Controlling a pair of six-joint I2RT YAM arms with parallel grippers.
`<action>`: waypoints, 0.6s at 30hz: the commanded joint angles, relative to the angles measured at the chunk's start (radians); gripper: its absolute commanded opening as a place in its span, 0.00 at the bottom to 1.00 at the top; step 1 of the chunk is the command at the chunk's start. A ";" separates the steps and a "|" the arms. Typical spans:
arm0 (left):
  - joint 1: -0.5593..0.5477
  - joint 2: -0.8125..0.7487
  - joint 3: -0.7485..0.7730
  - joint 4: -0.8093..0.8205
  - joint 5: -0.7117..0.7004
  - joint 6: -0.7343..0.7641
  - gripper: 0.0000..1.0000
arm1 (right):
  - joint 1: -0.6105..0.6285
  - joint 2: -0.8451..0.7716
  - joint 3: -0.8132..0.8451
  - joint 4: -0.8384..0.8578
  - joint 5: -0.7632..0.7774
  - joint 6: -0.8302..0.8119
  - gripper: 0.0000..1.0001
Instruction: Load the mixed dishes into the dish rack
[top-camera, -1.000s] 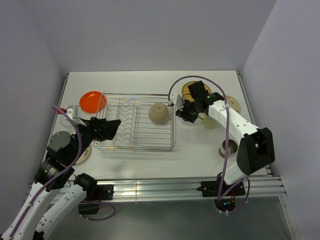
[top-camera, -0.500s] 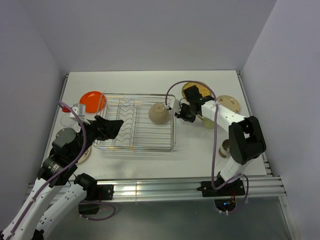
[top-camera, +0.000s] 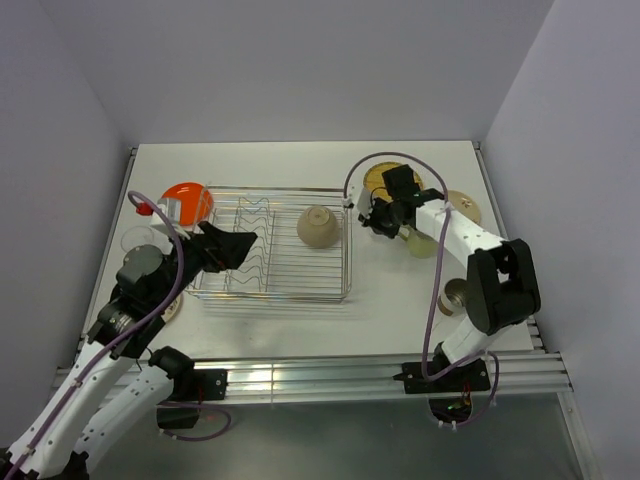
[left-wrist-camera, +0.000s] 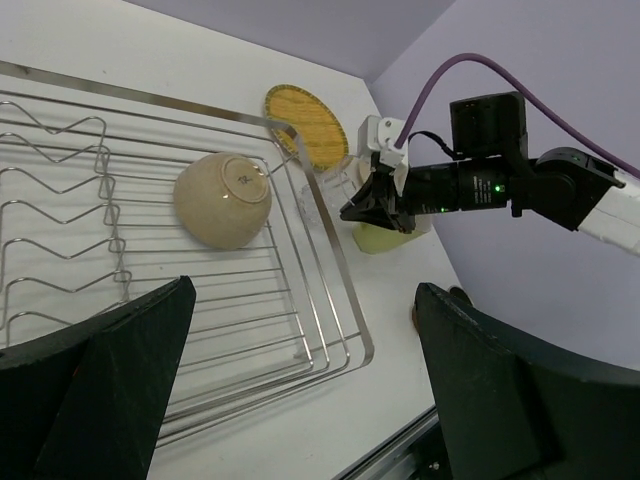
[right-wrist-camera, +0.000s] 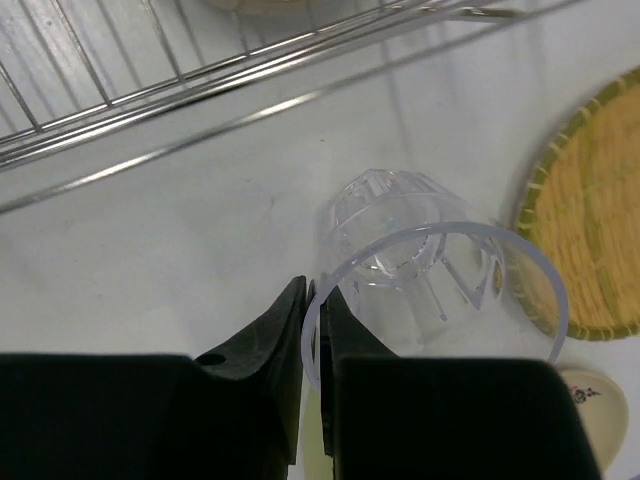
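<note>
My right gripper (right-wrist-camera: 315, 290) is shut on the rim of the clear plastic cup (right-wrist-camera: 430, 270), one finger inside and one outside. The cup stands on the table just right of the dish rack (top-camera: 347, 255), beside the pale green mug (top-camera: 420, 243). A beige bowl (top-camera: 318, 226) lies in the rack's right end. My left gripper (top-camera: 235, 245) hangs open over the rack's left end with nothing between its fingers (left-wrist-camera: 120, 380). The yellow woven plate (top-camera: 385, 180) lies behind the right gripper (top-camera: 372, 218).
An orange plate (top-camera: 183, 200) lies at the rack's back left corner. A tan plate (top-camera: 462, 207) sits at the far right, and a brown cup (top-camera: 457, 295) stands near the right arm's base. Another tan plate (top-camera: 170, 308) peeks out under the left arm.
My right gripper has closed onto the clear cup's rim. The left arm has shifted slightly rightward, its open gripper now further over the rack.
</note>
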 joint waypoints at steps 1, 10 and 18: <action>0.001 0.042 0.005 0.112 0.044 -0.058 0.99 | -0.044 -0.112 0.086 0.029 -0.046 0.045 0.00; 0.001 0.283 0.058 0.376 0.235 -0.279 0.99 | -0.113 -0.265 0.184 0.090 -0.107 0.060 0.00; 0.001 0.531 0.216 0.664 0.465 -0.470 0.99 | -0.078 -0.573 -0.089 0.545 -0.269 0.060 0.00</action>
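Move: The right gripper already pinches the clear glass by its near wall; the glass's middle is about 4 cm ahead and 3 cm below. From this hand the dish rack's middle lies some 27 cm left and 4 cm back, the bowl in it 15 cm left and level, the green mug 12 cm right and 2 cm back, the woven tray 13 cm ahead and 4 cm right. From the empty left gripper the glass is about 18 cm ahead, 33 cm right and 25 cm below; the bowl 15 cm ahead, 18 cm right. Hoist the right gripper fast, about 22 cm up from beside the rack, keeping the pinch on the glass and tipping the fingers up some 35 degrees towards level. Meanwhile swing the wide-open left gripper about 10 cm right and 5 cm forward over the rack towards the glass, turning clockwise, with a small rise at the end. ##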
